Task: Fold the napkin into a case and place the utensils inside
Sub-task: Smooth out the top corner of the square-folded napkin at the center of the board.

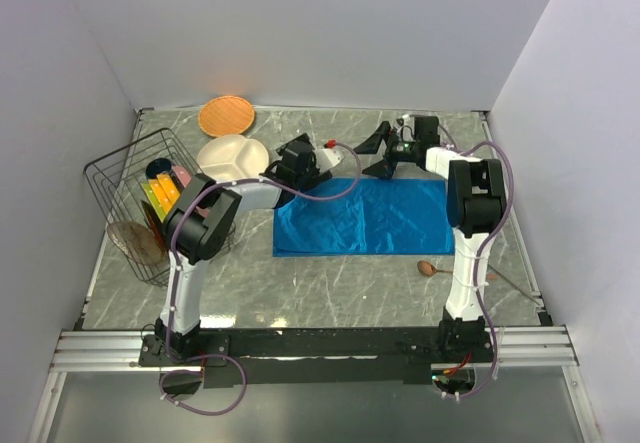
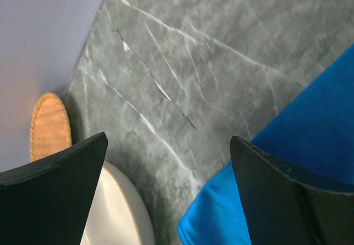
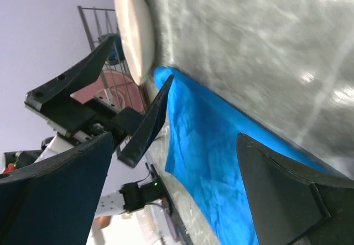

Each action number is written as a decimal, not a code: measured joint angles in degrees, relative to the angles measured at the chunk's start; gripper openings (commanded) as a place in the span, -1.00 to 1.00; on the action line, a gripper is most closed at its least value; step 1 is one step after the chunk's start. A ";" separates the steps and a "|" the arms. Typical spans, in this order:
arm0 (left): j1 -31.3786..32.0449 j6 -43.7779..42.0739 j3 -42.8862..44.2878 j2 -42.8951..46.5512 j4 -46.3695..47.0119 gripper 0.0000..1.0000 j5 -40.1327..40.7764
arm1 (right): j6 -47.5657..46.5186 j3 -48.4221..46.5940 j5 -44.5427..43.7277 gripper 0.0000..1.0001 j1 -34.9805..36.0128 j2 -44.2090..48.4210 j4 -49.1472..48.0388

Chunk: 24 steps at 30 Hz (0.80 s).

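Observation:
The bright blue napkin (image 1: 365,218) lies flat on the marble table as a wide rectangle. My left gripper (image 1: 296,175) hangs open over its far left corner; the left wrist view shows that corner (image 2: 221,217) between my spread fingers (image 2: 168,140), with nothing gripped. My right gripper (image 1: 373,153) is open just beyond the napkin's far edge, and its wrist view (image 3: 176,137) looks along the cloth (image 3: 215,156) at the left gripper's fingers (image 3: 146,126). A brown wooden spoon (image 1: 428,268) lies on the table near the napkin's front right corner.
A white divided plate (image 1: 232,155) sits left of the napkin's far corner, also seen from the wrists as a plate (image 2: 119,212) (image 3: 135,29). An orange woven plate (image 1: 225,115) lies by the back wall. A wire rack (image 1: 130,203) holding coloured plates stands at the left.

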<state>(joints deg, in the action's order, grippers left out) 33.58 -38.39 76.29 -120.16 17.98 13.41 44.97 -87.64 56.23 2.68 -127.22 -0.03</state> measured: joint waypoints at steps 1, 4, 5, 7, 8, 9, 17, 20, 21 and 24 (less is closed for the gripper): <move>0.00 0.15 -0.11 -0.50 -0.15 0.99 0.22 | 0.17 0.37 0.02 1.00 -0.07 -0.33 0.04; -0.02 0.55 -0.39 -0.87 -0.42 0.99 1.01 | 0.15 0.98 0.02 1.00 -0.70 -1.16 0.24; -0.07 0.61 -0.52 -0.87 -0.39 0.99 1.14 | -0.02 0.98 -0.02 1.00 -1.01 -1.38 0.26; -0.07 0.74 -0.74 -0.87 -0.33 0.99 1.44 | -0.55 1.09 -0.04 1.00 -1.64 -1.77 0.42; -0.07 0.79 -1.01 -0.87 -0.33 0.99 1.51 | -1.01 1.25 0.00 1.00 -2.10 -1.88 0.68; -0.07 0.96 -1.14 -0.87 -0.37 0.99 1.51 | -1.44 1.51 0.02 1.00 -2.54 -1.92 0.85; -0.09 1.57 -1.40 -0.87 -1.03 0.99 1.53 | -8.11 1.88 2.23 1.00 -5.97 -2.40 4.74; -0.26 1.57 -1.40 -0.92 -1.57 0.99 1.51 | -10.45 1.84 3.39 1.00 -6.64 -2.40 6.08; -0.33 1.60 -1.40 -0.96 -1.57 0.99 1.51 | -11.34 1.73 3.69 1.00 -6.95 -2.40 6.80; -0.59 1.81 -1.40 -1.07 -1.46 0.99 1.49 | -14.19 1.31 4.57 1.00 -7.85 -2.40 9.18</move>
<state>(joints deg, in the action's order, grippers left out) 32.99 -36.58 74.89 -121.23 16.51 14.90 30.79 -86.32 60.80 -5.17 -129.62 9.15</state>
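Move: The folded napkin's top edge runs just beneath the right hand, about 8 cm down and 1 cm back; its top right corner is some 20 cm to the right along that edge. The napkin's top left corner lies about 9 cm left of the left hand, 2 cm back and 7 cm down. The white plate is roughly 19 cm left and 2 cm ahead of the left hand, with the woven mat 22 cm left and 13 cm ahead. The napkin's top edge is met by the lower finger of the wide-open right gripper, which sinks about 4 cm while sweeping some 6 cm right, the sideways part outlasting the descent, and drags the edge along towards the right corner. The left gripper, also open and with its wrist tipping barely, sinks about 2.5 cm and eases a little left, its lower finger pressing down on the cloth near the left corner. ##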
